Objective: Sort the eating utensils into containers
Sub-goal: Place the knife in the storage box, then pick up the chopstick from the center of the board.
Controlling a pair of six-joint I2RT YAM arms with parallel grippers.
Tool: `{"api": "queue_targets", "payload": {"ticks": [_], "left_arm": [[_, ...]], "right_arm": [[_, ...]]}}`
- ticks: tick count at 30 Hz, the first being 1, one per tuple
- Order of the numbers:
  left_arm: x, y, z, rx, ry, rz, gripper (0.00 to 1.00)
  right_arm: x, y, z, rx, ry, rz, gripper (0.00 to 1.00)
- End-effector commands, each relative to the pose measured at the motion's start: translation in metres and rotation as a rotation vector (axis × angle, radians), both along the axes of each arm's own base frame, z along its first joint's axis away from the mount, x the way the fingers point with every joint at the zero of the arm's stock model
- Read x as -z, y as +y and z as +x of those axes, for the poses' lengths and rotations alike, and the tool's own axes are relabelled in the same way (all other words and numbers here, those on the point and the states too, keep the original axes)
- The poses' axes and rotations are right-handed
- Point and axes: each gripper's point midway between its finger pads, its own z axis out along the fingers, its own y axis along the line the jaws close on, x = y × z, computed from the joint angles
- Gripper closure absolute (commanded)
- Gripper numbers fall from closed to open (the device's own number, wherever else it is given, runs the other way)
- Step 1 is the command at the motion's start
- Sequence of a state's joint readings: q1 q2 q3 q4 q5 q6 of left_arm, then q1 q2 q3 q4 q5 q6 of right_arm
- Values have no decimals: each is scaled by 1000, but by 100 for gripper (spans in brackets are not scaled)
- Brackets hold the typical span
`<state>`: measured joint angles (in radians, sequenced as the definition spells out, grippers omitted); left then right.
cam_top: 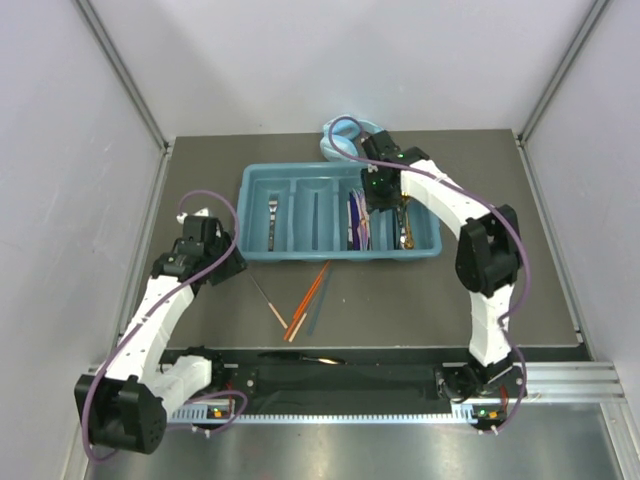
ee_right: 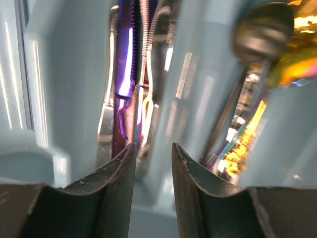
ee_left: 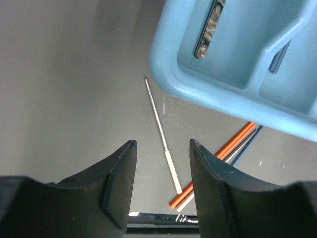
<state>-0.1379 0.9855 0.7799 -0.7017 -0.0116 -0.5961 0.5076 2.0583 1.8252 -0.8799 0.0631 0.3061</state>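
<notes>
The teal tray [cam_top: 340,255] sits at the back of the mat, with a silver fork [cam_top: 272,222] in its left compartment and purple knives [cam_top: 356,222] and gold spoons [cam_top: 405,225] further right. My right gripper [cam_top: 378,205] hangs above the tray, open, with nothing between its fingers. In the right wrist view it [ee_right: 152,148] hangs over a divider between the purple knives [ee_right: 124,74] and the gold spoons [ee_right: 277,64]. My left gripper [ee_left: 162,148] is open and empty, above a thin pale stick [ee_left: 161,131] near the orange chopsticks [ee_left: 223,148].
Light blue headphones [cam_top: 345,140] lie just behind the tray. The tray's near left corner [ee_left: 208,94] juts into the left wrist view. A dark slim utensil [cam_top: 300,357] lies at the mat's near edge. Grey walls close in both sides.
</notes>
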Motion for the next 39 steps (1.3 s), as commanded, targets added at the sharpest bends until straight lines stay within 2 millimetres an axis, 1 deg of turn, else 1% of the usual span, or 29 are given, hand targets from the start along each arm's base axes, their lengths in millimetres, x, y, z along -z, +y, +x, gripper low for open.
{"api": "queue_targets", "payload": {"ticks": [1,2,3,4,5,6,7,8,9,10,12,13,15,16,17,18,19,20,22,23,24,25,26,28,29,33,34,36,39], "left_arm": [[-12,-11,17,59,-37,-36,47],[-10,-15,15,75,-17,-50,47],[0,-16,12,71,33,-53,47],[5,-17,9,67,59,-61,47],[9,-18,8,64,81,-70,47],[14,-20,6,64,102,-79,47],[19,-20,4,47,119,-88,48],[22,-21,2,39,127,-98,48],[23,-24,0,38,128,-119,48],[29,-27,-3,14,143,-145,48],[32,-31,-8,-4,153,-174,49],[39,-32,-14,-33,178,-189,50],[46,-38,-23,-51,198,-192,50],[48,-40,-26,-52,201,-186,50],[51,-49,-31,-24,208,-170,51],[52,-52,-31,-32,209,-159,51],[53,-51,-30,-36,200,-126,51],[56,-54,-33,-22,212,-92,51],[58,-55,-30,-43,215,-73,51],[61,-58,-29,-38,217,-70,51],[62,-59,-29,-50,219,-72,51],[64,-58,-28,-56,220,-68,51],[66,-57,-27,-61,222,-56,51],[70,-54,-28,-86,226,-37,51],[72,-50,-28,-100,231,-18,51],[86,-45,-35,-133,257,-2,51],[89,-46,-34,-134,254,-6,51],[98,-46,-37,-140,276,4,51],[107,-49,-36,-133,291,19,52]], "right_arm": [[-39,-25,-2,34,-132,-27,65],[-56,-28,-6,41,-169,-6,65],[-53,-33,-12,49,-166,-8,65],[-61,-36,-12,66,-191,11,64],[-80,-40,-17,75,-236,36,64],[-79,-45,-23,84,-235,37,64],[-87,-48,-24,100,-259,57,64],[-97,-53,-33,105,-283,74,63],[-102,-56,-36,113,-302,76,63],[-108,-59,-40,121,-319,85,63],[-115,-65,-52,126,-348,106,62],[-116,-67,-56,128,-353,112,62],[-114,-72,-67,133,-363,120,62],[-118,-76,-71,136,-381,128,62],[-109,-79,-75,137,-369,121,61],[-106,-81,-77,142,-367,121,62],[-109,-83,-80,144,-376,127,61],[-103,-84,-83,139,-366,123,61],[-104,-88,-87,144,-373,128,62],[-100,-90,-90,142,-366,125,61],[-101,-92,-90,147,-372,128,61],[-104,-95,-92,153,-384,134,61],[-101,-98,-94,154,-382,131,61],[-104,-107,-96,165,-396,133,61],[-99,-111,-98,173,-387,127,61],[-93,-129,-101,194,-382,149,61],[-90,-132,-103,197,-378,150,61],[-87,-137,-103,204,-370,159,61],[-84,-137,-103,201,-365,170,61]]}}
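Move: The silver chopstick with the cream end lies on the table about 4 cm back and 5 cm to the right of the left hand, some 12 cm below; the orange chopsticks lie about 10 cm to the right of it, level with it. The knives, already in their compartment, lie about 2 cm ahead, 3 cm left and 9 cm below the right hand; the spoons are some 10 cm to the right of the knives, level with them. The silver chopstick is what the left hand sinks towards: about 10 cm down while easing back and right some 5 cm each, fingers half open and tipping steeper, still above it. From the knives the right hand withdraws empty, up and back to the right over the spoons' end of the storage box, then sinks slightly, fingers staying part open and tilting outward about 20 degrees. ##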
